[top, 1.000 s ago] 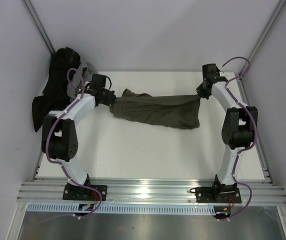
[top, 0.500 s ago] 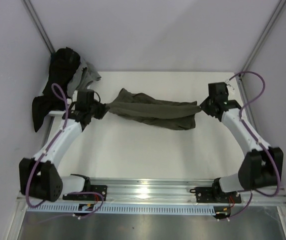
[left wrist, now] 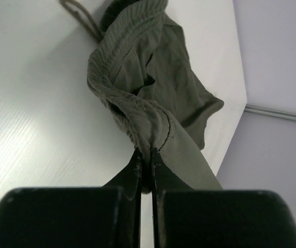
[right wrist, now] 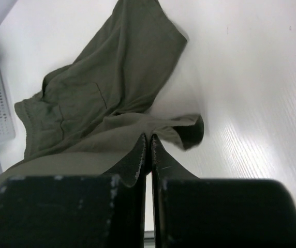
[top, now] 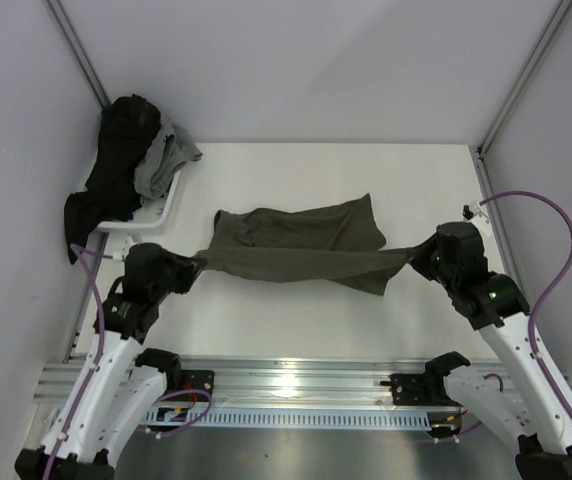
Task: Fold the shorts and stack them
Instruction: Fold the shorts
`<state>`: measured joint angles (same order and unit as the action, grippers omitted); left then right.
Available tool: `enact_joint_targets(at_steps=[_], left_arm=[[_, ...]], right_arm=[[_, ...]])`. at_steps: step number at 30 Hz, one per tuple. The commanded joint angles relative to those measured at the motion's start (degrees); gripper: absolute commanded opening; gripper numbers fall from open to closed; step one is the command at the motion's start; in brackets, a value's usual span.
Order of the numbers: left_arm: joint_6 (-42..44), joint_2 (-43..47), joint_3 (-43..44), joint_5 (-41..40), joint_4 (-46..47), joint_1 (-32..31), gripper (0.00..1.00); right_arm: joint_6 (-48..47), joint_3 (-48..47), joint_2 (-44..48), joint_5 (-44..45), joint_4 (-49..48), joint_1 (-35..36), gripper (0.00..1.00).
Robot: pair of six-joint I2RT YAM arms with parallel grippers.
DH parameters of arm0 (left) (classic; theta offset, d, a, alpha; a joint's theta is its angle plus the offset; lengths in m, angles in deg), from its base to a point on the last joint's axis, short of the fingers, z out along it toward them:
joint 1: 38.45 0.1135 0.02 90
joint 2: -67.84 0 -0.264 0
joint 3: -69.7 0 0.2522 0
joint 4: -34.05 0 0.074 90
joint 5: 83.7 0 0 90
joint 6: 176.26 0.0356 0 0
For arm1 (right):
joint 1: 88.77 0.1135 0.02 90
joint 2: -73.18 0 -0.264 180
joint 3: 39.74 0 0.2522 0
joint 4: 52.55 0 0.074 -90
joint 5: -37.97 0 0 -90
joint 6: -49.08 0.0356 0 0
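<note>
The olive-green shorts point(top: 296, 245) are stretched across the middle of the white table, their far part lying flat and their near edge pulled taut between both arms. My left gripper point(top: 194, 268) is shut on the ribbed waistband end point(left wrist: 137, 111), with the drawstring point(left wrist: 80, 15) trailing beyond it. My right gripper point(top: 421, 255) is shut on a leg hem point(right wrist: 189, 126) at the right end. In the right wrist view the rest of the shorts point(right wrist: 112, 88) spreads out ahead of the shut fingers.
A white perforated basket point(top: 161, 205) at the back left holds a heap of dark and grey clothes point(top: 126, 160) that hangs over its edge. Grey walls close in the table on three sides. An aluminium rail point(top: 296, 380) runs along the near edge.
Both arms have drawn back toward the near edge and risen, pulling the shorts with them. The cloth was already stretched between the grippers, and more of it now lies spread on the table.
</note>
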<state>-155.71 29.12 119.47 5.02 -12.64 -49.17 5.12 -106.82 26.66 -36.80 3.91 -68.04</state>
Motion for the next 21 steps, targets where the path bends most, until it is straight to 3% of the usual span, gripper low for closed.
enact_joint_targets(at_steps=[1, 4, 7, 16, 21], left_arm=[[-0.16, 6.36, -1.11, -1.44, -5.47, 0.44, 0.0], [-1.04, 9.45, -1.38, -1.97, -6.1, 0.44, 0.0], [-1.04, 6.48, 0.11, -2.24, -4.69, 0.52, 0.0], [-0.33, -12.59, 13.46, -7.42, -2.4, 0.79, 0.02], [-2.18, -19.19, 16.73, -7.6, 1.1, 2.89, 0.04]], right_arm=[[1.77, -0.29, 3.53, 2.88, 5.11, 1.68, 0.0], [1.6, -0.73, 3.11, 3.14, 5.2, 2.38, 0.0], [0.37, -2.4, -0.04, 3.67, 3.54, 2.3, 0.0], [-5.17, -12.24, -17.09, 1.48, -4.28, -0.51, 0.0], [-6.84, -16.19, -28.34, -3.26, -9.9, -6.13, 0.0]])
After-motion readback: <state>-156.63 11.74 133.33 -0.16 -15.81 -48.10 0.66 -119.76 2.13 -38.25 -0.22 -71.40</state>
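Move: Out ahead and between the hands, the lying part of the shorts has its middle some 17 cm farther out and 25 cm to the right of the left hand, about 15 cm below it. Its gathered waistband end is roughly 15 cm ahead and 4 cm right of the left hand; the clothes basket is about 30 cm ahead and 16 cm left. From the right hand the shorts' middle lies 17 cm ahead, 31 cm left and 20 cm down, the nearer leg end 19 cm ahead and 14 cm left. Reversing a short backward pull, both hands draw back another 2 cm, then carry the pinched edge of the shorts forward over the lying part, still stretched between them. From that turning point the right hand swings out about 10 cm, sinking slightly, the left about 7 cm, lifting a little towards the end; both wrists tip down 5 degrees or so and the fingers keep their hold. ##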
